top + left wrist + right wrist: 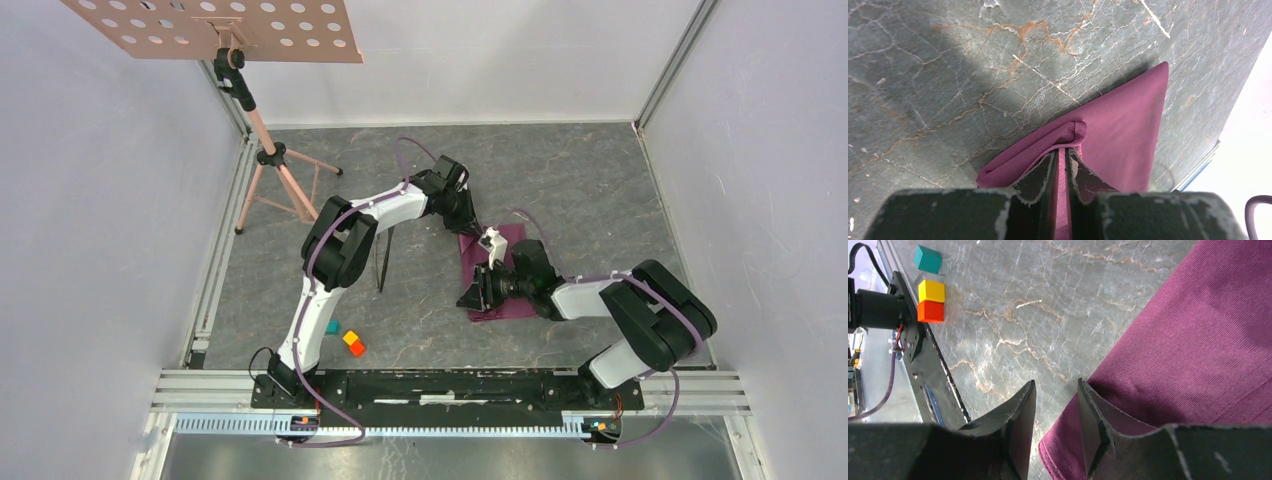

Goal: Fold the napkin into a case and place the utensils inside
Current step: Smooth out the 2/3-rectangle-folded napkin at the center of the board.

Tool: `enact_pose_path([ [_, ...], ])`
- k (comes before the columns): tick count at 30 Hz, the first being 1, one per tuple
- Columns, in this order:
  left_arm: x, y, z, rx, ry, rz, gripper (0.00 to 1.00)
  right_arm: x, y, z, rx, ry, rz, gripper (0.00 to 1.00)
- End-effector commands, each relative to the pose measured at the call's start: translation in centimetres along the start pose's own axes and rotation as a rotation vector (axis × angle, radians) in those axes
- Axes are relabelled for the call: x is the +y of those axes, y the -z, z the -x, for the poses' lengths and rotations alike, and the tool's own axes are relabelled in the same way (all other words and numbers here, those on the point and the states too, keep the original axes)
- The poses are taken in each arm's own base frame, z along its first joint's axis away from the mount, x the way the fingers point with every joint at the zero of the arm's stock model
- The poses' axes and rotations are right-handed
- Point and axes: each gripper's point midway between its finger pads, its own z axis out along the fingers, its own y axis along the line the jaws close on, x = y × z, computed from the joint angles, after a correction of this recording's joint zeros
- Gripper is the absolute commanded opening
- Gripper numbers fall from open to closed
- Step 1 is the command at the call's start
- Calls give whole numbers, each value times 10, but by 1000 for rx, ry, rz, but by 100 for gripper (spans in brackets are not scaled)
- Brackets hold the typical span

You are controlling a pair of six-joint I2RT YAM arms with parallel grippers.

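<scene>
The plum-purple napkin [512,238] lies folded on the stone table, partly hidden under both grippers. My left gripper [1068,150] is shut on a raised fold of the napkin [1133,120], with cloth pinched between its jaws. My right gripper [1056,385] is open at the napkin's [1198,340] near left corner; the hem lies below the gap and nothing is gripped. In the top view the left gripper [480,233] is at the napkin's far end and the right gripper [473,292] at its near end. The dark slim utensils [382,262] lie left of the napkin, beside the left arm.
Teal [331,326], yellow [351,338] and orange [357,349] blocks sit near the front rail, left of the napkin. A tripod stand [272,160] with a perforated board [215,25] is at the back left. White walls enclose the table.
</scene>
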Motion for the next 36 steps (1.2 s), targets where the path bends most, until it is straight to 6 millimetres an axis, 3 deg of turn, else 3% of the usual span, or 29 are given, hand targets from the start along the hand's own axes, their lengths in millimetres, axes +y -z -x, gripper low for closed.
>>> enact_pose_path([
  [1, 31, -11, -12, 57, -22, 75, 16, 9, 9, -20, 4, -5, 62, 43],
  [6, 34, -11, -8, 59, -22, 80, 15, 12, 22, -43, 18, -15, 77, 44],
  [12, 36, -9, -4, 53, -24, 88, 15, 25, 33, -50, -8, -22, 130, 45],
  [17, 35, -7, -3, 59, -31, 90, 15, 22, 39, -66, 15, -60, 113, 47],
  [19, 26, -1, -2, 64, -48, 72, 19, 16, 40, -69, 60, -37, 67, 47],
  [20, 19, 4, -1, 60, -60, 58, 22, 12, 42, -64, 77, -13, 25, 47],
  [22, 0, 18, 2, 44, -92, 21, 30, 9, 50, -35, 48, 89, -59, 52],
  [24, -19, 34, 6, 33, -124, -14, 38, -2, 65, -5, 26, 152, -202, 62],
  [26, -37, 49, 8, 38, -138, -50, 45, -19, 83, 24, -1, 157, -343, 65],
  [30, -65, 77, 11, 26, -162, -118, 55, -73, 119, 43, -28, 6, -589, 68],
  [36, -81, 113, -2, 42, -200, -172, 60, -119, 148, 56, -111, -154, -689, 70],
])
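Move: The napkin's middle lies some 10 cm back and 6 cm right of the left hand, whose nearly shut fingers are at its far-left corner. From the right hand, low over the near-left edge with fingers half open, that middle is about 7 cm ahead and 7 cm right, 2 cm down; the right edge is roughly 15 cm right and 8 cm ahead. The knife lies some 21 cm left and 11 cm ahead of the right hand, the yellow block 29 cm left and 9 cm back. The left hand keeps its pinch on the far-left corner while the right fingertips seem to brush along the left edge, about 5 cm back and slightly right. Then the left fingers open and lift straight off, up some 6 cm; the right hand, opening wider, rises and swings forward and right over the napkin to its right edge, turning clockwise nearly 30 degrees. ##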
